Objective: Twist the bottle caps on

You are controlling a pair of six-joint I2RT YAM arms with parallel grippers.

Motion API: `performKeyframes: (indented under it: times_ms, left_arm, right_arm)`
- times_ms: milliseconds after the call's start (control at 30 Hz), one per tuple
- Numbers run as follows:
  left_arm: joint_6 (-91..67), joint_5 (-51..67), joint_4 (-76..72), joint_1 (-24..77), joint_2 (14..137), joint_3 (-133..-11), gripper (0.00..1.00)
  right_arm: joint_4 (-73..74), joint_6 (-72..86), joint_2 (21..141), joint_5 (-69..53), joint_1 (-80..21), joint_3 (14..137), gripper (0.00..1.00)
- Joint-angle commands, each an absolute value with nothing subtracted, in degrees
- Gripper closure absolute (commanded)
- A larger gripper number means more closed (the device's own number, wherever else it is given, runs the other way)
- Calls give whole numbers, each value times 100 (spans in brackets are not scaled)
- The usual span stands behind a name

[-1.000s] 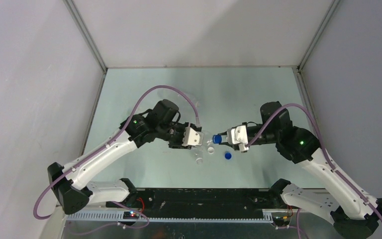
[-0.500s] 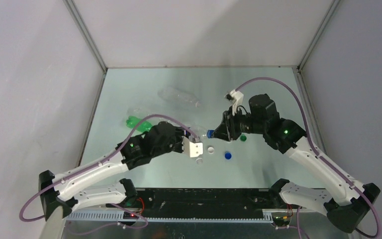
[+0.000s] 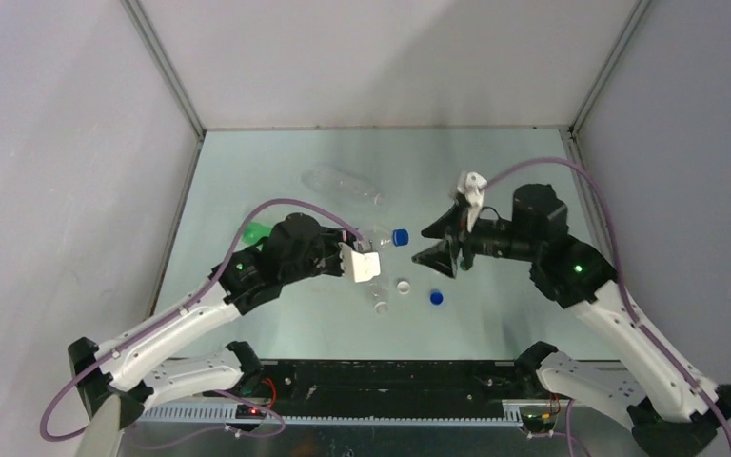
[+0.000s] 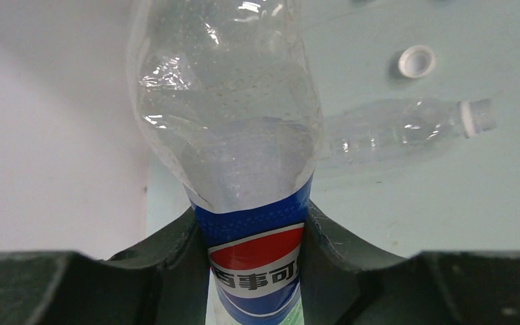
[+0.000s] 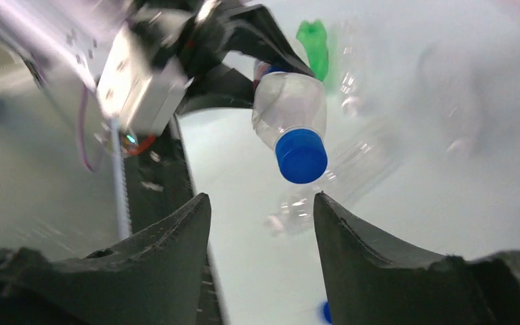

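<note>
My left gripper [image 3: 365, 251] is shut on the Pepsi-labelled bottle [image 4: 256, 267], jaws pressed on both sides of the label. The bottle [image 3: 381, 239] is held off the table with a blue cap [image 3: 400, 236] on its neck, pointing right. A short gap to the right of that cap, my right gripper [image 3: 427, 245] stands open and holds nothing. In the right wrist view the blue cap [image 5: 301, 156] hangs just beyond the open right gripper [image 5: 261, 203]. On the table below lie a loose white cap [image 3: 403, 285], a clear bottle and a blue cap [image 3: 436, 297].
A clear bottle [image 3: 343, 185] lies toward the back of the table. The green bottle [image 3: 256, 230] is partly hidden behind my left arm. Grey walls close in the table on the left, right and back.
My right gripper has opened, let go of the blue cap and drawn back to the right. The cap stays on the Pepsi bottle, which my left arm has lifted slightly toward the back.
</note>
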State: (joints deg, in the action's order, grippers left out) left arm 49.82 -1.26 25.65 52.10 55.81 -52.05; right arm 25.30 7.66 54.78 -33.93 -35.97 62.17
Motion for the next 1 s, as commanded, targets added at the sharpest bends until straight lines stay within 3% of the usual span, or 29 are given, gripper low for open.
performKeyframes:
  times_ms: [0,133,533,800,967]
  left_arm:
    - [4814,1646,3364,4921,5634,-5703,100]
    - [4839,2304,3900,4777,5911,-6109,100]
    - [4971,2680,4372,4751,6386,-6668,100]
    - [5009,2696,4413,4750,6523,-6809,100]
    - [5017,2658,4332,4752,6601,-6896,100]
  right_arm:
    - [3045,-2969,4950,-4372,-3649,6285,40]
    - [3434,-4302,4875,-4608,-3653,6293,39]
    - [3471,-4923,5188,-4979,-3808,6293,46]
    - [3521,-4901,5375,-4960,-3824,6292,57]
    - [3337,-4443,5441,-4879,-3831,6287,73]
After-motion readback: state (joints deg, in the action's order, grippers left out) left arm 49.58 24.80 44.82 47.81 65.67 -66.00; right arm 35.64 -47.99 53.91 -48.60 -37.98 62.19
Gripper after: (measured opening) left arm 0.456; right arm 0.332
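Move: The right hand, empty and open, has the blue cap on the Pepsi bottle's neck about 4 cm to its left and 3 cm ahead, at roughly its own height. Well below it on the table, a loose white cap lies some 4 cm left and 2 cm back, and a loose blue cap about 4 cm right and 5 cm back. From the left hand gripping the bottle, the blue cap on its neck is about 9 cm to the right, 1 cm back and 7 cm higher. The left hand keeps its hold on the Pepsi bottle and brings it back about 5 cm and some 3 cm to the right, swinging clockwise while its fingers tip down roughly 20 degrees, so the capped neck comes to the right hand. The right hand draws back about 3 cm, rising and easing right before it returns left and sinks, while its wrist rolls back some 40 degrees with its front side rising and swings counter-clockwise; its open fingers then close in the later half and pinch the blue cap from both sides. ##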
